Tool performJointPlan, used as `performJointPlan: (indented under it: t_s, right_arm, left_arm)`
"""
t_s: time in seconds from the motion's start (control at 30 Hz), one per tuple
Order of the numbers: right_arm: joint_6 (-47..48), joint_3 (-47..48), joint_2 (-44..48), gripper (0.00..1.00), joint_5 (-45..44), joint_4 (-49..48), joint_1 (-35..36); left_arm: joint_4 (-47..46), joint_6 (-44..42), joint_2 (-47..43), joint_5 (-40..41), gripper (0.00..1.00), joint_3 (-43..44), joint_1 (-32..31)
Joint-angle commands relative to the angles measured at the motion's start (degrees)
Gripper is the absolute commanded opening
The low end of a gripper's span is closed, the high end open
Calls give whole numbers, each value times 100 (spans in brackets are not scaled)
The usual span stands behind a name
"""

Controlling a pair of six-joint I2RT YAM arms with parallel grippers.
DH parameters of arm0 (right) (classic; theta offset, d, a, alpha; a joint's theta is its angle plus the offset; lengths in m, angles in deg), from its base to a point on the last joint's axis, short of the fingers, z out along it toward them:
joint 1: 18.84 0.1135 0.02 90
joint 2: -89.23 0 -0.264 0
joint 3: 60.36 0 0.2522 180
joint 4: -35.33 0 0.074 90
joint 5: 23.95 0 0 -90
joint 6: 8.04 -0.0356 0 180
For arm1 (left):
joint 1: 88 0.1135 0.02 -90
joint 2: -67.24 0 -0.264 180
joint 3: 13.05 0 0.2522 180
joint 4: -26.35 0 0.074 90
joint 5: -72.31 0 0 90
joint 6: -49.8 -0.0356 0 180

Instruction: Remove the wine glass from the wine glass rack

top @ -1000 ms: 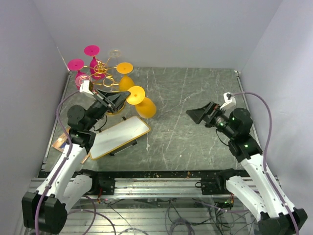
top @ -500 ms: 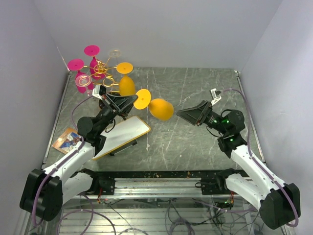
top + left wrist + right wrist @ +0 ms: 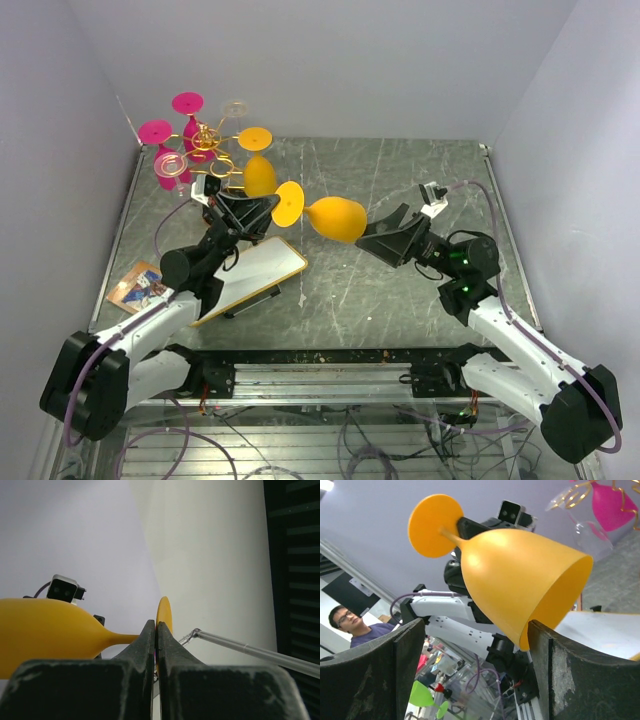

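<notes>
An orange wine glass [image 3: 335, 218] lies sideways in the air over the table, right of the gold wine glass rack [image 3: 205, 142]. My left gripper [image 3: 274, 208] is shut on its round foot [image 3: 164, 614], and the bowl [image 3: 45, 635] points away to the left in the left wrist view. My right gripper [image 3: 368, 232] stands open at the bowl's mouth. In the right wrist view the bowl [image 3: 520, 580] hangs above that gripper [image 3: 476, 630]. One right finger [image 3: 560, 665] touches the rim; the other stays apart from it.
The rack carries pink glasses [image 3: 155, 132], a clear one [image 3: 235, 108] and another orange one [image 3: 258, 172]. A white board with a gold edge [image 3: 245, 277] lies under my left arm, with a small card [image 3: 140, 287] at the left edge. Walls close off three sides.
My left gripper has carried the orange glass right, away from the rack. My right gripper has come left up to the bowl, and its jaws have narrowed a little.
</notes>
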Motion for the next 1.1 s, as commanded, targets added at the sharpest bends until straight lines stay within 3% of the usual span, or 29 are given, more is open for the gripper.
performJointPlan:
  t_s: [0.0,0.13,0.27,0.43,0.73,0.8,1.07]
  right_arm:
    - [-216,64,125,80,-43,-865,27]
    - [-400,-5,213,71,-54,-1365,27]
    - [-677,-14,221,55,22,-1856,27]
    - [-888,12,195,39,75,-2321,27]
    - [-895,-44,286,7,-51,-2338,27]
    - [-873,-72,332,0,-107,-2319,27]
    - [-376,73,755,0,-398,-1307,26]
  left_arm:
    - [-942,154,142,319,7,-84,-211]
    - [-1538,277,379,570,7,-174,-346]
    - [-2131,343,713,768,7,-183,-519]
    - [-2173,206,888,792,7,-71,-780]
    - [-2157,-4,888,770,9,45,-854]
    - [-2045,-68,823,715,14,55,-854]
    - [-582,-708,179,484,55,90,-856]
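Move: The yellow wine glass, its foot pinched in my left fingers, slants down to the right. Its middle lies some 10 cm left, 1 cm forward and 3 cm above my open right hand; my left gripper is about 17 cm left, 3 cm forward and 7 cm up from there. From my left hand, the glass's middle is 7 cm right, 2 cm back, 4 cm down; the hanging yellow glass is 10 cm forward, 4 cm left, 16 cm down. I raise my right hand about 6 cm to the rim while drawing it back some 4 cm, tipping the fingers up about 15 degrees and closing them until they pinch the bowl's wall at the rim. My left hand first feeds the glass a couple of centimetres right and slightly down, then opens about halfway, releases the foot and eases back up. ##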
